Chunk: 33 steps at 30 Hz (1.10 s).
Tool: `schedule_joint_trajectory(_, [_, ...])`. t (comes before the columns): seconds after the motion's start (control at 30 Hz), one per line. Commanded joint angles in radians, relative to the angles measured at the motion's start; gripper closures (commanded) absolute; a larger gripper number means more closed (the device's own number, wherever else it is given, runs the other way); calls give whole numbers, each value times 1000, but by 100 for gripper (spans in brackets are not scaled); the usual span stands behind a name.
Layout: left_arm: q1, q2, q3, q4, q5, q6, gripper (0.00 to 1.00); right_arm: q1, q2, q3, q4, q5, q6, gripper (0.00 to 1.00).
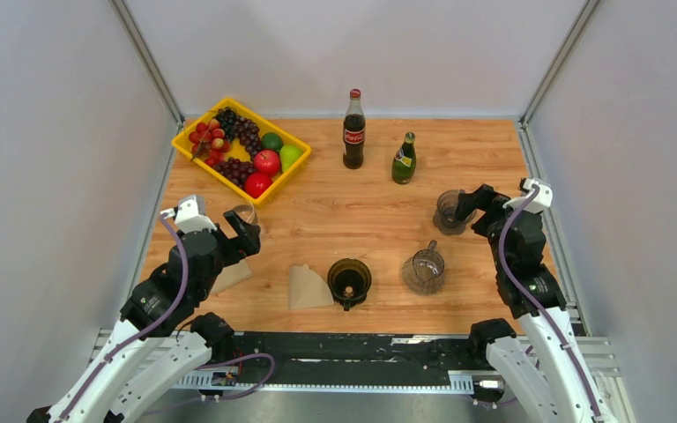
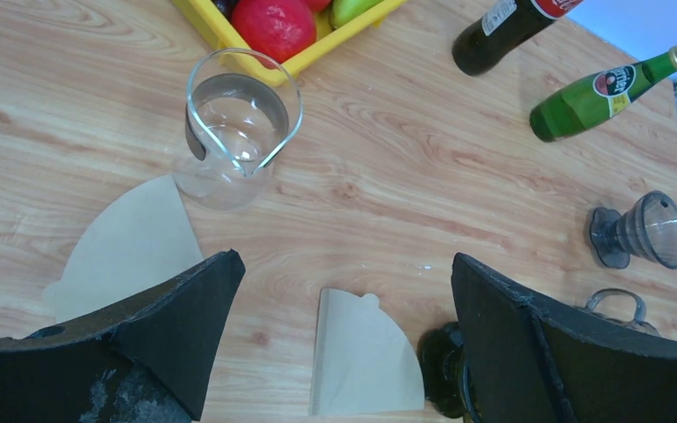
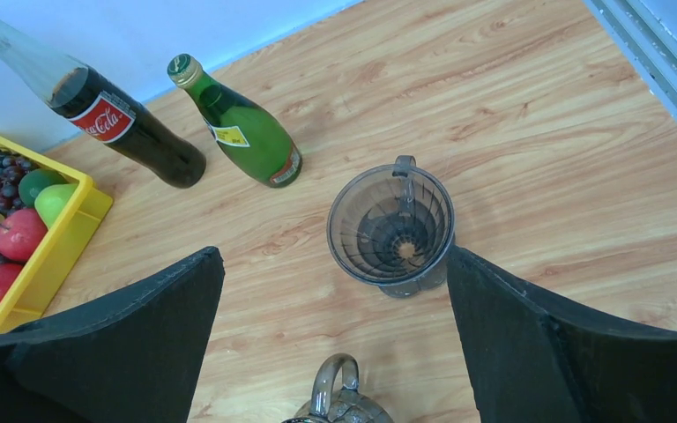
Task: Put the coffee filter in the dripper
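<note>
A tan folded coffee filter [image 1: 308, 286] lies flat near the front, just left of a dark dripper [image 1: 349, 282]. In the left wrist view the filter [image 2: 366, 361] lies below and between my open fingers, with the dark dripper [image 2: 441, 370] at its right. A second filter [image 1: 231, 276] lies partly under my left arm and shows in the left wrist view [image 2: 128, 247]. My left gripper [image 1: 245, 236] is open and empty above the table [image 2: 344, 264]. My right gripper [image 1: 476, 207] is open and empty [image 3: 335, 256], beside a smoky clear dripper [image 1: 449, 211] that stands upright [image 3: 395, 229].
A clear glass pitcher with a handle [image 1: 423, 271] stands right of the dark one. A glass beaker [image 1: 242, 216] stands by my left gripper. At the back are a yellow fruit tray [image 1: 196, 159], a cola bottle [image 1: 353, 129] and a green bottle [image 1: 404, 159].
</note>
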Motion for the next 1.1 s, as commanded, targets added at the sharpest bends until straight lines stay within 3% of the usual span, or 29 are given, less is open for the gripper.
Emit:
schedule_joint_trajectory(0.0, [-4,-4,3,3,14,-25,0,3,0,-4,2,-11,-5,0])
schedule_joint_trajectory(1.07, [-4,145,-83,86,148,-27,0,3,101,1,6,-203,-45,0])
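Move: The white coffee filter beside the brown dripper lies about 11 cm right and 3 cm back of the left hand, 20 cm below; the brown dripper is some 9 cm beyond it rightward. The larger filter sits 7 cm left, 1 ahead; the beaker 10 ahead, 3 left. From the right hand, the brown dripper is 25 cm left, 10 back; the glass jug 9 left, 6 back; the grey dripper 5 ahead, 3 left. The smaller filter is what the open left hand nears: it sinks about 5 cm and shifts nearly 3 cm right, the fingers tipping down some 10 degrees. Towards the brown dripper's side, the right hand also sinks and slides left, roughly 3 cm each way, turning counter-clockwise and tipping down a little, its fingers still wide open. ##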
